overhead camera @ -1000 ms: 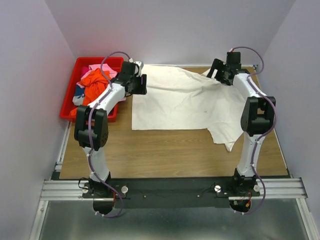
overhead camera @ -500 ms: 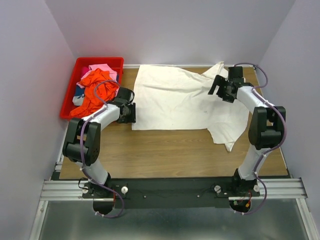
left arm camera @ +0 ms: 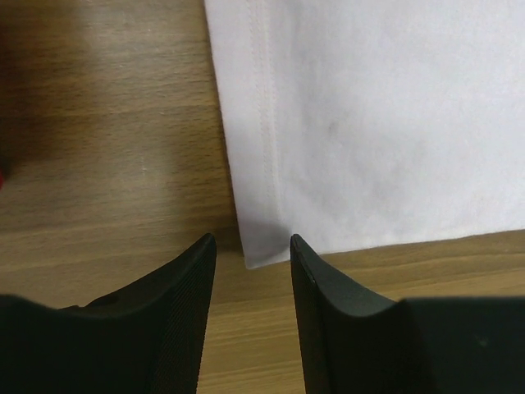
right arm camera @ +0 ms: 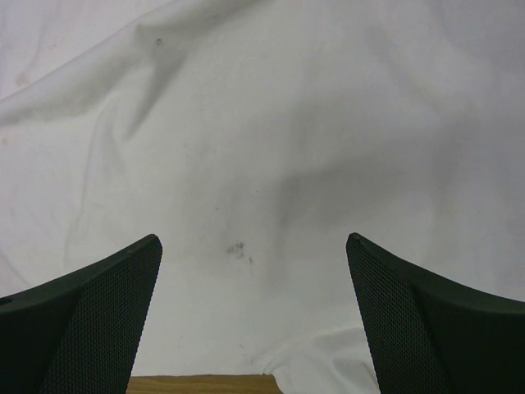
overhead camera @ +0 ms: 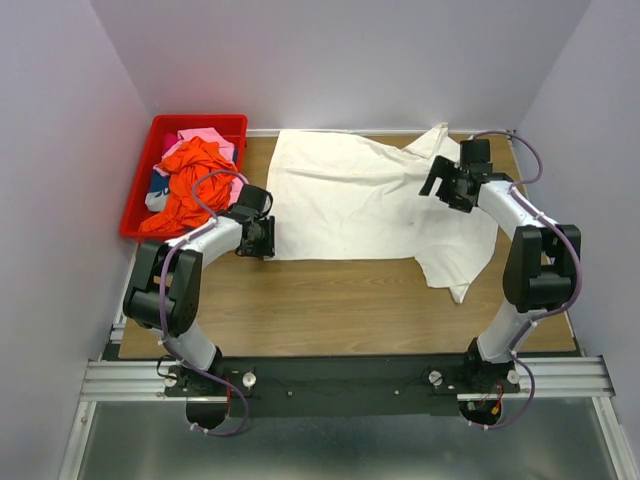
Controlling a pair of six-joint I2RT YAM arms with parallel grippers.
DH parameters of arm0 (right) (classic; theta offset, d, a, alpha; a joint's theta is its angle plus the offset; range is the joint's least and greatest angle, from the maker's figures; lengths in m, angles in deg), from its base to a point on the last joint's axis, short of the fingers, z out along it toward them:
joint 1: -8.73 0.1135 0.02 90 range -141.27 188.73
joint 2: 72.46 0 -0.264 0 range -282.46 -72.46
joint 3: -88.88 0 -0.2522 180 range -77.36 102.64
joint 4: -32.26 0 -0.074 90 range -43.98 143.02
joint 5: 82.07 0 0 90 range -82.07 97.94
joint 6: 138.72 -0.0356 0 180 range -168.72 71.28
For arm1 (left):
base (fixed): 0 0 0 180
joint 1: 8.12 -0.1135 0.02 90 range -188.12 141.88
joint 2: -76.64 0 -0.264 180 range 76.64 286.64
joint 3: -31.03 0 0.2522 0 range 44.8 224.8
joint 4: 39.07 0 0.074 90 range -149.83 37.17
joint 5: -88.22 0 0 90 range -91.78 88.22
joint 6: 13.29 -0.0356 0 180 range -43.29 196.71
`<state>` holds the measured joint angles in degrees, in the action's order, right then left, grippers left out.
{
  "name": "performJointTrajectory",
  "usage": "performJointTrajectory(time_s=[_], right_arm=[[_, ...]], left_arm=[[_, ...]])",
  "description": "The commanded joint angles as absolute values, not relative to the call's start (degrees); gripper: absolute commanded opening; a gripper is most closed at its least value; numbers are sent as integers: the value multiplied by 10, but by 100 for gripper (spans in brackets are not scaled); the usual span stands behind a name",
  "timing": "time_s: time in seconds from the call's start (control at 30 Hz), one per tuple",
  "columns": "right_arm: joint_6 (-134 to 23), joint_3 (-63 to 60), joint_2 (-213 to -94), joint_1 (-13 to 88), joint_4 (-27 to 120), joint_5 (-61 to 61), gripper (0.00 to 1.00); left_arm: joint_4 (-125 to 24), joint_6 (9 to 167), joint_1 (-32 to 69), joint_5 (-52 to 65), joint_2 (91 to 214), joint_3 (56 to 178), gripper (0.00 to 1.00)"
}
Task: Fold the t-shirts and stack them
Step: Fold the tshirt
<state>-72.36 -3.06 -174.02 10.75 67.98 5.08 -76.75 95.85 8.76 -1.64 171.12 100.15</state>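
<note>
A large white t-shirt (overhead camera: 360, 200) lies spread on the wooden table, rumpled on its right side. My left gripper (overhead camera: 262, 238) is low at its near left corner. In the left wrist view that corner (left arm camera: 256, 256) lies between the fingertips (left arm camera: 203, 250), and the jaws (left arm camera: 250, 243) are partly apart. My right gripper (overhead camera: 441, 186) hovers over the shirt's right part, wide open (right arm camera: 254, 243) with nothing held. Orange-red (overhead camera: 190, 175), pink (overhead camera: 207, 136) and dark blue-patterned (overhead camera: 160, 186) t-shirts are piled in the bin.
The red plastic bin (overhead camera: 148, 135) stands at the far left corner, on the table. Purple-grey walls close in on the left, back and right. Bare wood (overhead camera: 330, 300) runs between the shirt and the arm bases.
My left gripper has come from beside the bin down to the white shirt's near left corner, and its jaws have narrowed. The right gripper has shifted slightly nearer, over the shirt.
</note>
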Motion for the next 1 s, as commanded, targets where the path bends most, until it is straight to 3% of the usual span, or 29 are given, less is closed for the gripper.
performJointTrajectory(time_s=[0.0,0.07,0.17,0.3,0.4,0.97], right_arm=[[-731,-45,-1719,106,680,66,100],[-731,-47,-1717,106,680,66,100],[-732,-54,-1711,106,680,66,100],[-733,-77,-1694,106,681,64,100],[-739,-113,-1677,105,681,60,100],[-806,-264,-1550,106,730,95,100]], left_arm=[[-754,964,92,4,1694,989,49],[-752,964,92,7,1695,986,49],[-752,965,92,10,1702,980,40],[-748,967,92,15,1709,970,13],[-745,964,90,2,1716,976,0],[-743,924,-8,41,1834,1186,0]])
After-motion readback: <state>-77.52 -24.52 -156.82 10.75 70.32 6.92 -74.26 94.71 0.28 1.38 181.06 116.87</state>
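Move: The t-shirt's near-left corner sits almost exactly between the left fingertips, about 1 cm below them. The pink cloth over the bin's edge is roughly 16 cm ahead and 7 cm left of that hand, and the red bin's middle some 19 cm ahead and 20 cm left. From the right hand, the near sleeve lies about 18 cm back, 2 cm right and 8 cm down; the far sleeve is some 15 cm ahead and 1 cm left. Left fingers pinch the corner, carrying it 10 cm forward and up; the open right hand backs towards the sleeve. ##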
